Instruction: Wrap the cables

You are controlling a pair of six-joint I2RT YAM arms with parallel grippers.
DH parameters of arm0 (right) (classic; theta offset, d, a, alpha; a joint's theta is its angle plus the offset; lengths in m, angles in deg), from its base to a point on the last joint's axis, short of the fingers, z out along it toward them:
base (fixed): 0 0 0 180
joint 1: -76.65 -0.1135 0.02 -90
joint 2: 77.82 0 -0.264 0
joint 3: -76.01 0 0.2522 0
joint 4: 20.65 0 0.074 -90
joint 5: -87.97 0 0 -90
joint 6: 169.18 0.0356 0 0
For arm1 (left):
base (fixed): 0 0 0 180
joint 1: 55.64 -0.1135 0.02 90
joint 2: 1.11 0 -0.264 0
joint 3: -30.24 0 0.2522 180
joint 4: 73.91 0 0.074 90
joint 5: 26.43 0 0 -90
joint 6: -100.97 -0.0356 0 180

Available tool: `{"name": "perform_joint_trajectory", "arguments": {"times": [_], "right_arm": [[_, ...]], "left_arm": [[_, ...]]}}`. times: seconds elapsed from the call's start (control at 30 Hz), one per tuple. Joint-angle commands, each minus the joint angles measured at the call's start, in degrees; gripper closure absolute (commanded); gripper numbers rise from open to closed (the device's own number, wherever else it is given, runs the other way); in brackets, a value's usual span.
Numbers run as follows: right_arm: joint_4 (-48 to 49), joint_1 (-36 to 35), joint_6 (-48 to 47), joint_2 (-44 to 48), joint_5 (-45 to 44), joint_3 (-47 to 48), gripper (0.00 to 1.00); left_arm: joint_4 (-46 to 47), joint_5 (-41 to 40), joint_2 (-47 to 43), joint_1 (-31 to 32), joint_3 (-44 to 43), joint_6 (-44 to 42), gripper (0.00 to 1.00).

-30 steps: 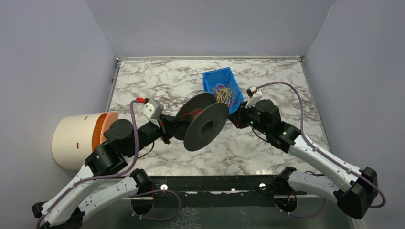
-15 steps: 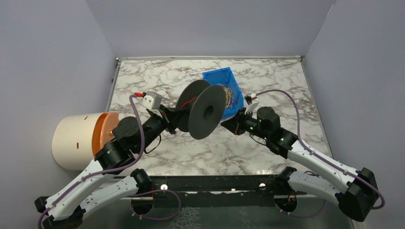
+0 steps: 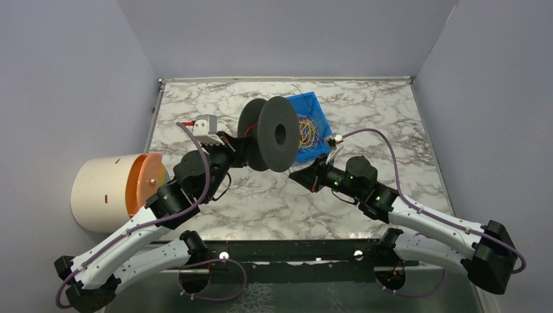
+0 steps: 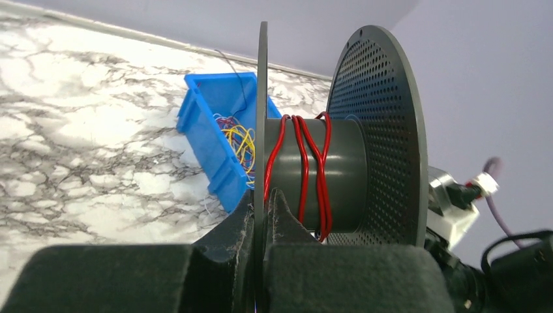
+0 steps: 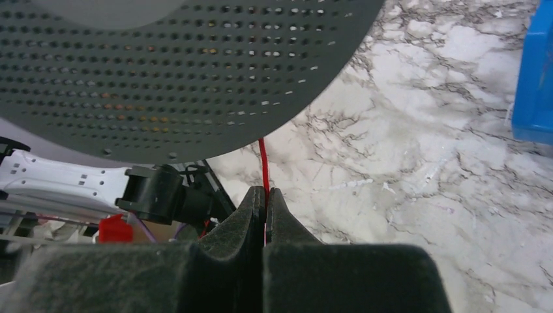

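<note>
A black spool (image 3: pixel 270 134) hangs above the marble table, its axis roughly level. My left gripper (image 4: pixel 262 195) is shut on the rim of the thin near flange (image 4: pixel 262 98). A red cable (image 4: pixel 303 163) winds several turns round the hub. Its free end (image 5: pixel 263 160) runs down from behind the perforated flange (image 5: pixel 182 65) into my right gripper (image 5: pixel 265 192), which is shut on it just below and right of the spool (image 3: pixel 297 175). More cables (image 3: pixel 306 130), yellow, red and purple, lie tangled in the blue bin (image 3: pixel 317 104) behind the spool.
A white cylinder with an orange end (image 3: pixel 107 192) lies at the table's left edge beside the left arm. The blue bin (image 5: pixel 535 78) stands farther back than the right gripper. Grey walls enclose the table on three sides.
The left arm has carried the spool farther back and turned it. The right gripper has moved left and nearer, still holding the red cable.
</note>
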Motion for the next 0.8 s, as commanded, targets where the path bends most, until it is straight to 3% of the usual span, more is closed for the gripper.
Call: {"name": "perform_joint_trajectory", "arguments": {"times": [0.0,0.77], "right_arm": [[3.68,-2.64,-1.41,-0.34,-1.9,-1.46,0.99],[6.3,-9.42,-15.23,-5.68,-17.34,9.48,0.99]], "left_arm": [[5.71,-9.98,1.68,-0.2,-4.97,8.85,1.0],[-6.96,-12.02,18.9,-0.19,-14.91,14.33,1.0]]}}
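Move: The left hand grips the spool's near flange edge; the spool's middle lies about 5 cm ahead, 7 cm right and 2 cm above it. The cable pinched by the right hand is some 13 cm right, 1 cm back and 10 cm below the left hand, the blue box 23 cm ahead, 19 cm right and 30 cm below. From the right hand, the spool's middle is about 6 cm ahead, 6 cm left and 12 cm up; the box is 20 cm ahead, 7 cm right, 18 cm below. Forward, with some rightward and downward drift, the left hand carries the spool about 5 cm, tipping nose-down and turning counter-clockwise roughly 10 degrees each. The right hand, still pinching the red cable, eases left, then climbs about 4 cm towards the right flange's lower edge, its wrist tilting and fingertips rising. Both grips stay shut. ##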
